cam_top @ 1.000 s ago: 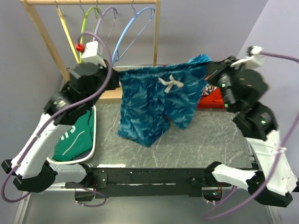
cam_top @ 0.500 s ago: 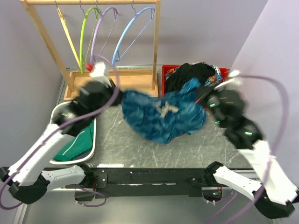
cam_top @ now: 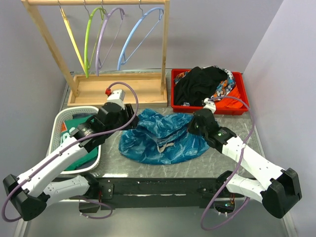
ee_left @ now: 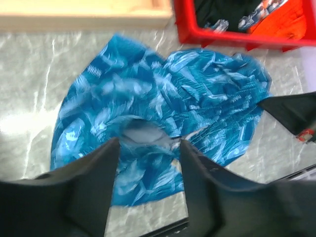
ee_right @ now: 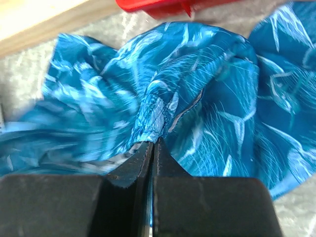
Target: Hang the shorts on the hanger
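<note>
The shiny blue shorts (cam_top: 165,138) lie crumpled in a heap on the grey table, their white drawstring showing in the middle. My left gripper (cam_top: 132,122) hovers at the heap's left edge. In the left wrist view it (ee_left: 148,150) stands open, and the shorts (ee_left: 163,94) lie below it, free of both fingers. My right gripper (cam_top: 196,127) is at the heap's right side. Its jaws (ee_right: 153,144) are shut on a fold of the shorts (ee_right: 197,84). The light-blue hanger (cam_top: 140,34) hangs bare on the wooden rack at the back.
A lavender hanger (cam_top: 106,34), a lime-green hanger (cam_top: 90,37) and a yellow one (cam_top: 71,37) share the wooden rack (cam_top: 118,91). A red bin (cam_top: 239,106) with a black garment (cam_top: 200,84) sits at the back right. At the left, a white basket (cam_top: 61,116) holds a green shirt.
Both arms came down from holding the shorts spread up in the air, and the shorts now lie bunched on the table. The left gripper opened and let go; the right stays shut on them.
</note>
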{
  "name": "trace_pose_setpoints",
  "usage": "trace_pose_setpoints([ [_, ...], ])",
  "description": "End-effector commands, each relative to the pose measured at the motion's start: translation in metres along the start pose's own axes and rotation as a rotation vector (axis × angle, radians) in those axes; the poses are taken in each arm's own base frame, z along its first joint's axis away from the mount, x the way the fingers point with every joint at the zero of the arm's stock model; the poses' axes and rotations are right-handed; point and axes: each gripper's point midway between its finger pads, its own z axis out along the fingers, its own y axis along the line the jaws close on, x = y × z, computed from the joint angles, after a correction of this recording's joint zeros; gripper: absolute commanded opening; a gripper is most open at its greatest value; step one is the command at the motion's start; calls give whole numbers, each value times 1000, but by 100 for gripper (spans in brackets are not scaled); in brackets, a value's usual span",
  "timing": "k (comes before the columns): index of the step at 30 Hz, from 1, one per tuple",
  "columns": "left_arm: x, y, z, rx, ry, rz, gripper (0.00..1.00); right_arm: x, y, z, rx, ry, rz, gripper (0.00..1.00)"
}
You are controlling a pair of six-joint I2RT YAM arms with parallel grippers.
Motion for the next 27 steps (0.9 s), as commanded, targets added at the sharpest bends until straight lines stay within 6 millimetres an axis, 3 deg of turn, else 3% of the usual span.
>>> trace_pose_setpoints([
  [1, -64, -30, -40, 106, -166, 17, 62, -23, 17, -3, -69, -80, 37, 0],
  [3, -79, -36, -52, 117, -186, 35, 66, -24, 18, -4, -72, -82, 28, 0],
  [7, -165, -59, -90, 115, -405, 46, 71, -29, 20, -3, -75, -96, 17, 0],
  [8, -184, -55, -94, 75, -455, 36, 72, -30, 20, -3, -75, -95, 19, 0],
  [10, -222, -66, -96, 69, -513, 51, 72, -30, 23, -3, -87, -92, 12, 0],
  [14, -279, -66, -85, 73, -571, 68, 70, -23, 27, -1, -119, -66, 1, 1],
  [16, -296, -78, -75, 113, -584, 119, 71, -20, 25, 0, -120, -65, -5, 1],
  [20, -323, -72, -50, 84, -600, 185, 72, -16, 25, 0, -132, -52, -21, 3],
  [27, -328, -70, -4, 64, -540, 301, 70, -14, 22, -1, -125, -49, -53, 3],
])
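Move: Blue hanger, on the rack: its middle is about 28 cm ahead of the empty left hand, 3 cm right and roughly 27 cm higher. At about that height, the purple hanger is some 28 cm ahead and 8 cm left; the rack's right post stands about 30 cm ahead, 13 cm right. From the right hand, pinching the shorts' waistband, the blue hanger is roughly 26 cm ahead, 24 cm left and 36 cm up. Up first, steeply, the left hand climbs some 30 cm away from the shorts, then reaches about 18 cm forward, sinking a little at the end, towards the near shoulder of the blue hanger. Its wrist tips up about 30 degrees to point roughly level and its fingers open somewhat wider, straddling the line of the hanger. The right hand stays low, keeping the waistband pinched, with a slight rise and turn. ##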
